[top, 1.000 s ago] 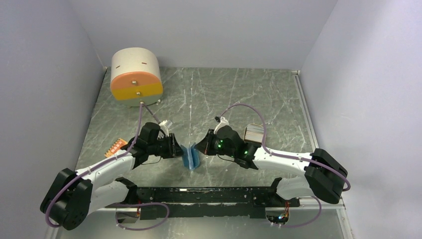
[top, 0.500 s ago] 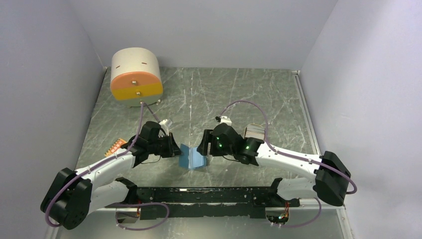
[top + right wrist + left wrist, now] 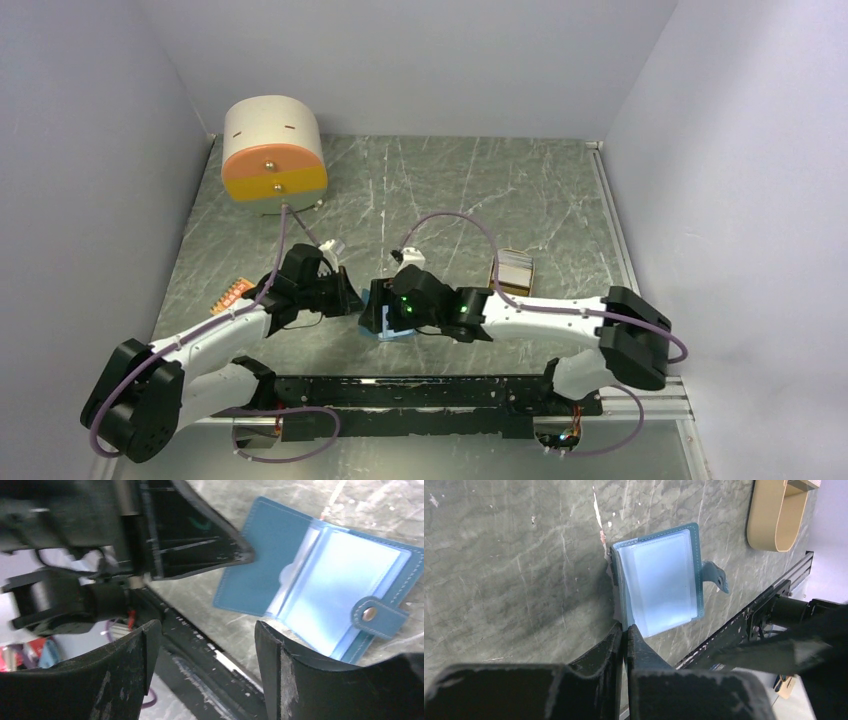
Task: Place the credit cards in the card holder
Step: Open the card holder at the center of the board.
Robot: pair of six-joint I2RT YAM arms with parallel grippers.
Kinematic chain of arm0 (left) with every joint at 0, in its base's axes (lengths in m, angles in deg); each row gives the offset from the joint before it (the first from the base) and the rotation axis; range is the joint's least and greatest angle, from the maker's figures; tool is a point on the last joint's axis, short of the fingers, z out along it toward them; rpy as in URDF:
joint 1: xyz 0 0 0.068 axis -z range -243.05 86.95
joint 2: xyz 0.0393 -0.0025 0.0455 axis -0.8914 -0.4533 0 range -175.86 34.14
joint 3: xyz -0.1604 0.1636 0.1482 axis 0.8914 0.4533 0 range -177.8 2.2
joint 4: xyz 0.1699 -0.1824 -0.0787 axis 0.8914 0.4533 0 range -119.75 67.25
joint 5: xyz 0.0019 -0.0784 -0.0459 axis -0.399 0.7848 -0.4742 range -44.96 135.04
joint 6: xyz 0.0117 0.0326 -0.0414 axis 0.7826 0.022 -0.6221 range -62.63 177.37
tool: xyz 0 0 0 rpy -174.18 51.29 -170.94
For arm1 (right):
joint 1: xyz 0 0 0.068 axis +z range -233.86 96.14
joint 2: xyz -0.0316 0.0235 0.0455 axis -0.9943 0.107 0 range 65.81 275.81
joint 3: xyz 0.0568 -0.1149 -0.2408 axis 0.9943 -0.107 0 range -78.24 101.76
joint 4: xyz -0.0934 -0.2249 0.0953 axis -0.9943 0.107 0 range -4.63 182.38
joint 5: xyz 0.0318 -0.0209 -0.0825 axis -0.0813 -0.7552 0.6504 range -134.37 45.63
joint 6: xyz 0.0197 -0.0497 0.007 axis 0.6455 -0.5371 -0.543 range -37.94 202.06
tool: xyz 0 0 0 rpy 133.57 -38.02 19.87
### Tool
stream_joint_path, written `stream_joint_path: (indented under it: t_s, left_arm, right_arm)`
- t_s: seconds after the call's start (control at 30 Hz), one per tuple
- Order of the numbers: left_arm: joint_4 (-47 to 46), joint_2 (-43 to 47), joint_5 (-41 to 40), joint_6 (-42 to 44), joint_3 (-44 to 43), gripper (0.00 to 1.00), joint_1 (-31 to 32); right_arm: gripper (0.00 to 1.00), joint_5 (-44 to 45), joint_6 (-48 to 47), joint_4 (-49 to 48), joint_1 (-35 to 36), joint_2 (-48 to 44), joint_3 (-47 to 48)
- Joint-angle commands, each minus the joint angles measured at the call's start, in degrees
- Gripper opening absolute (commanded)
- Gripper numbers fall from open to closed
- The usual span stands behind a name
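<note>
The card holder (image 3: 659, 580), a blue wallet, lies open on the table with its light blue inside up and its snap tab (image 3: 372, 615) to one side. My left gripper (image 3: 625, 627) is shut on the edge of its left cover. From above, my right gripper (image 3: 385, 312) hovers over the card holder (image 3: 372, 325) and hides most of it. In its own view the right gripper (image 3: 205, 635) stands open with nothing between its fingers, and the card holder (image 3: 320, 580) lies just beyond. One orange spiral notebook (image 3: 233, 292) lies flat at the table's left.
A tan tray (image 3: 513, 268) holding a whitish stack sits behind the right arm; its rim (image 3: 774, 515) also shows in the left wrist view. A round cream and orange drawer box (image 3: 272, 155) stands at the back left. A black rail (image 3: 420, 390) runs along the near edge.
The right gripper opened and slid left over the card holder. The card holder went from standing half folded to lying spread open. The left gripper shut on its cover.
</note>
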Motion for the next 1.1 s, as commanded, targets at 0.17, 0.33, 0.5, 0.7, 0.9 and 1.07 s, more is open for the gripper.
stream_joint_path:
  t_s: [0.17, 0.33, 0.5, 0.7, 0.9, 1.07]
  left_arm:
    - [2.5, 0.7, -2.1, 0.0, -0.3, 0.09, 0.2]
    - [2.9, 1.2, -3.2, 0.0, 0.6, 0.09, 0.2]
    - [1.7, 1.2, -2.8, -0.4, 1.5, 0.09, 0.2]
    - [0.9, -0.1, -2.7, -0.2, 1.7, 0.09, 0.2]
    - [-0.8, -0.7, -2.2, -0.6, 2.4, 0.09, 0.2]
    - [-1.5, -1.1, -1.9, -0.7, 2.7, 0.09, 0.2]
  right_arm:
    - [0.73, 5.2, -0.4, 0.0, -3.5, 4.9, -3.2]
    - [0.75, 4.4, -0.3, -2.5, -6.8, 4.0, -7.8]
    - [0.76, 1.9, 0.4, -5.6, -8.0, 5.6, -9.5]
    - [0.77, -1.4, 1.3, -11.3, -8.3, 7.0, -10.7]
    - [0.77, -3.9, 4.2, -14.8, -9.2, 7.5, -13.0]
    - [0.76, -9.6, 6.2, -27.7, -10.0, 3.6, -17.9]
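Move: The card holder already lies open. Its clear sleeves are about 6 cm to the right of my right hand, 2 cm ahead and some 10 cm below, and the left cover is almost straight below this hand, 2 cm ahead. The card tray is roughly 28 cm to its right and 11 cm ahead. From my left hand, which pinches the left cover's outer edge, the sleeves are level, about 8 cm right and 4 cm lower; an orange pad is 26 cm left, 4 cm ahead. With its fingers still wide open, I drop my right hand about 9 cm onto the clear sleeves, swinging right some 6 cm and nearly 4 cm forward while turning about 10 degrees clockwise; down there it eases back 2 cm to the left, its fingers coming either side of a sleeve. My left hand keeps its pinch on the cover and sinks 1.5 cm, drawing slightly left. ##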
